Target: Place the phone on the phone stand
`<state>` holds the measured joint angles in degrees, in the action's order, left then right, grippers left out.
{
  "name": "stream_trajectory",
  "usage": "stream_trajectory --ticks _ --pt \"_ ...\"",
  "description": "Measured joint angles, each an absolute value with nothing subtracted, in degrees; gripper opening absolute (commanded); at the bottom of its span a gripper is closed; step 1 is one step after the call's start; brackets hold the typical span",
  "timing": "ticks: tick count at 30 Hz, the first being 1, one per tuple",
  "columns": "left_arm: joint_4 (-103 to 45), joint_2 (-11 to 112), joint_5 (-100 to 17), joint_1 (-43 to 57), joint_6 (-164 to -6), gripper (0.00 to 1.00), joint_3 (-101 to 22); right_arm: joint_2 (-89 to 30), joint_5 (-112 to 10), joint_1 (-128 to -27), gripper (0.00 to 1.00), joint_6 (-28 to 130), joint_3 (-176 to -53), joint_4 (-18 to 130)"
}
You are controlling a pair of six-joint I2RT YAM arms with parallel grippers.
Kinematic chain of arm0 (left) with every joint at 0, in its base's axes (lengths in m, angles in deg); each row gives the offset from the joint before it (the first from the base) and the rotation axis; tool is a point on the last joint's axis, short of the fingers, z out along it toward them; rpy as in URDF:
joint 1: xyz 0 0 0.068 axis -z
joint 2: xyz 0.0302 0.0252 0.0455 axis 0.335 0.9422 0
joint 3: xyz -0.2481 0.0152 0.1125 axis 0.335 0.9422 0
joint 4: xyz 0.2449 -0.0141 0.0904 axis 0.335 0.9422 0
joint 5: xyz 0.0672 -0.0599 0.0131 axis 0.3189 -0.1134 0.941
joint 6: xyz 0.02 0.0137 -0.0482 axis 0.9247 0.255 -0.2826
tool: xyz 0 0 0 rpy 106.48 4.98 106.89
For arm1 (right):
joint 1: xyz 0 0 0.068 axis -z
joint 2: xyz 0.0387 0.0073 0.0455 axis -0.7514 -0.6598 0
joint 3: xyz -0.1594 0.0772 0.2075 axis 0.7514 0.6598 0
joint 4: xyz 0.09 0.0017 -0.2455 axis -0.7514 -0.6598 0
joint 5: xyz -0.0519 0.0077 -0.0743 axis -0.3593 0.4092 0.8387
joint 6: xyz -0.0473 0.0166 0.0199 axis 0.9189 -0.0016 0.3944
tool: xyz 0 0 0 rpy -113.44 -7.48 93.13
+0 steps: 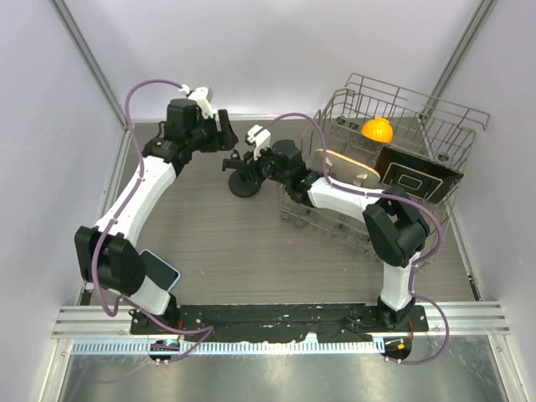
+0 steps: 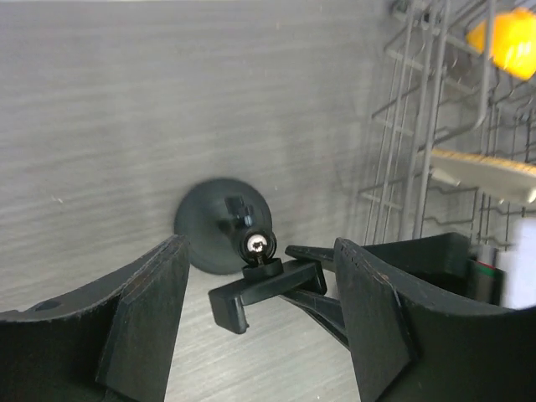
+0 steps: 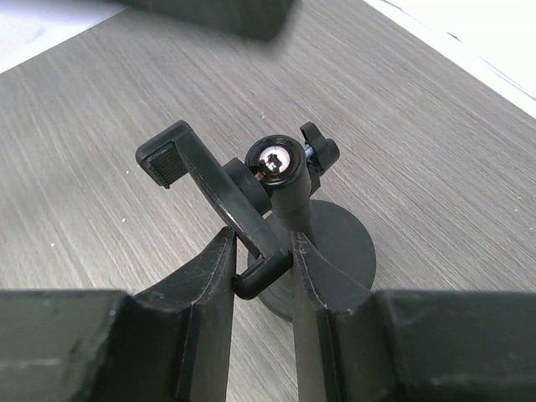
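The phone stand (image 1: 244, 178) is black, with a round disc base (image 2: 219, 226), an upright post and a clamp bar (image 3: 209, 188) on top; it stands at the table's far middle. My right gripper (image 3: 262, 268) is shut on the hooked lower end of the clamp, reaching in from the right (image 1: 251, 163). My left gripper (image 2: 260, 322) hangs open above and to the left of the stand (image 1: 226, 134), with the clamp's free end beyond its fingers (image 2: 146, 314) and touching neither. The phone (image 1: 161, 270), dark with a light blue edge, lies flat by the left arm's base, far from both grippers.
A wire dish rack (image 1: 402, 134) stands right of the stand, holding an orange object (image 1: 377, 130), a beige board (image 1: 345, 166) and a dark board with a white outline (image 1: 416, 177). Its wires (image 2: 419, 126) lie close to the right gripper.
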<state>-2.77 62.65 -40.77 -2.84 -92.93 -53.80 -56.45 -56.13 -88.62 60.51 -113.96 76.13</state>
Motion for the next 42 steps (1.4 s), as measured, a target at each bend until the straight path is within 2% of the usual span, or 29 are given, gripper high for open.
stream_trajectory --ticks 5,10,13,16,22,29,35,39,42 --pt "-3.1 64.3 -43.6 -2.8 -94.5 0.68 -49.7 -56.2 -48.0 -90.9 0.01 59.8 -112.0 79.6" --pt "-4.7 63.0 -45.7 -2.8 -97.9 0.73 -47.9 -55.0 -42.7 -91.1 0.01 58.3 -109.2 82.3" --pt "-6.8 61.0 -47.2 -2.8 -101.4 0.71 -44.5 -54.6 -40.0 -91.0 0.01 58.2 -108.1 83.6" --pt "-8.1 60.0 -48.3 -2.8 -104.9 0.66 -41.2 -54.5 -38.9 -90.9 0.01 58.1 -107.7 84.2" --pt "-9.2 61.3 -49.0 -2.8 -109.8 0.70 -39.1 -54.5 -38.7 -90.8 0.01 58.1 -107.2 85.3" --pt "-13.5 65.2 -51.2 -4.4 -113.8 0.70 -39.1 -54.1 -41.1 -89.4 0.01 57.0 -105.8 86.8" --pt "-17.9 68.0 -55.2 -7.2 -117.6 0.60 -38.9 -53.5 -42.9 -88.2 0.01 56.1 -104.7 87.6" --pt "-22.2 70.0 -58.7 -7.5 -120.6 0.40 -38.9 -53.5 -42.8 -87.9 0.01 55.8 -104.6 87.8" --pt "-25.1 71.0 -60.5 -7.6 -122.1 0.33 -38.8 -53.5 -42.7 -87.7 0.01 55.8 -104.6 87.9"
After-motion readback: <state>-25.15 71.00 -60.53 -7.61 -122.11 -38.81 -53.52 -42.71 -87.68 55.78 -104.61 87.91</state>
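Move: The left hand, fingers open, is above the phone stand: the holder's free end lies about 3 cm back, level sideways and some 8 cm below. From this hand, the clip in the right fingers is roughly 4 cm back, 7 cm right and 10 cm down, and the stand's base is straight ahead by 0, 4 cm right and 25 cm down. From the right hand the free end is about 1 cm forward, 7 cm left and 2 cm higher. Downward by some 8 cm, the left hand dips back first, then swings forward and to the right onto the holder's free end, tipping its fingers down and rolling left side low by about 30 degrees, while the fingers narrow around that end. The right hand keeps its pinch on the opposite clip, twists clockwise and draws it right and slightly forward, away from the left side. ##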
